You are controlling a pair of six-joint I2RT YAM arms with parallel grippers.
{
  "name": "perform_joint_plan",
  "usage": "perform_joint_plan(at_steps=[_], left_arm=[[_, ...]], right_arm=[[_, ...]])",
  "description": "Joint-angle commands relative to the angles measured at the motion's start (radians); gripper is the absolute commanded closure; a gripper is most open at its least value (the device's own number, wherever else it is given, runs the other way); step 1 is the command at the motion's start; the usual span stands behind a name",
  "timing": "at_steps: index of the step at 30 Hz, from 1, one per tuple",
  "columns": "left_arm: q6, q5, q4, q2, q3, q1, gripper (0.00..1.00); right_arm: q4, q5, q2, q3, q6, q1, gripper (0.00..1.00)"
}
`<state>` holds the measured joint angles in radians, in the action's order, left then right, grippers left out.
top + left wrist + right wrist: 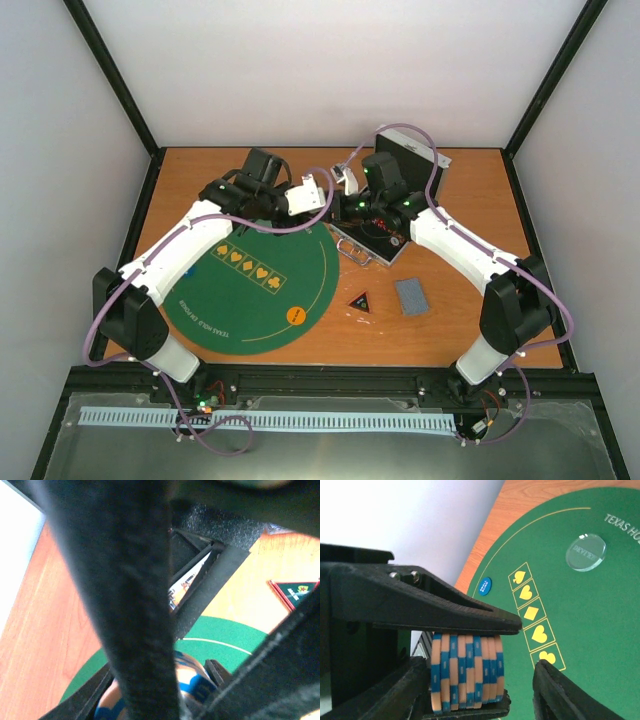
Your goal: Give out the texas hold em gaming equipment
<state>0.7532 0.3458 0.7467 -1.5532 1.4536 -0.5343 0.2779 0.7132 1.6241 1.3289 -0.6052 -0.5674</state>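
A stack of several blue-and-tan striped poker chips (467, 672) lies on its side above the green mat (580, 620). My left gripper (165, 685) is shut on it, one finger (460, 616) over the rims and one under. My right gripper (480, 675) stands open around the stack's ends, and its right finger (570, 692) is clear of the chips. In the top view the two grippers (328, 192) (346, 184) meet beside the case. On the mat lie a blue disc (484, 585), a clear disc (585, 552) and an orange disc (296, 316). The black triangular marker (361, 300) and the cards (411, 297) lie on the wood.
The silver case (405, 160) stands open at the back, its tray (368, 248) just right of the grippers. White walls with black posts enclose the table on three sides. The right gripper's black finger fills much of the left wrist view.
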Motion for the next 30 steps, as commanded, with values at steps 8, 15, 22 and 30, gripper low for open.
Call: perform_joint_plan(at_steps=[8,15,22,30], left_arm=[[-0.051,-0.096,0.032,0.009,-0.031,0.015,0.99],[-0.104,-0.093,0.06,0.01,-0.05,0.133,0.99],[-0.144,-0.063,0.048,0.057,-0.142,0.298,0.99],[-0.126,-0.025,0.007,0.158,-0.332,0.718,0.99]], right_arm=[[0.008,-0.025,-0.04,-0.026,0.022,0.026,0.0],[0.033,-0.05,-0.063,-0.042,0.046,0.055,0.0],[0.088,-0.091,-0.083,-0.046,0.087,0.063,0.0],[0.135,-0.134,-0.108,-0.049,0.13,0.064,0.0]])
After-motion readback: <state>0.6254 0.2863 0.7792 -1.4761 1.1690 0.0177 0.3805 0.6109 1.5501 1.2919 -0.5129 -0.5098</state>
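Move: The chip stack is already gripped by the left hand. The blue small-blind button at the mat's left edge lies about 32 cm to that hand's left and 4 cm nearer the base, 23 cm below. The card strip is some 17 cm left and 2 cm back, the clear dealer button 14 cm left and 9 cm ahead. The right hand is still round the stack; from it the open case lies about 18 cm right, 10 cm ahead, 22 cm down. Once the right fingers, already loose of the chips, spread fully and that hand backs off some 4 cm to the right with a small dip, the left hand carries off the pinched stack, slowly at first and then in a fast sweep of about 22 cm to the left, towards the small-blind side of the mat. It sinks some 9 cm on the way and turns about 40 degrees counter-clockwise, keeping its grip and still moving well above the felt at the end. ##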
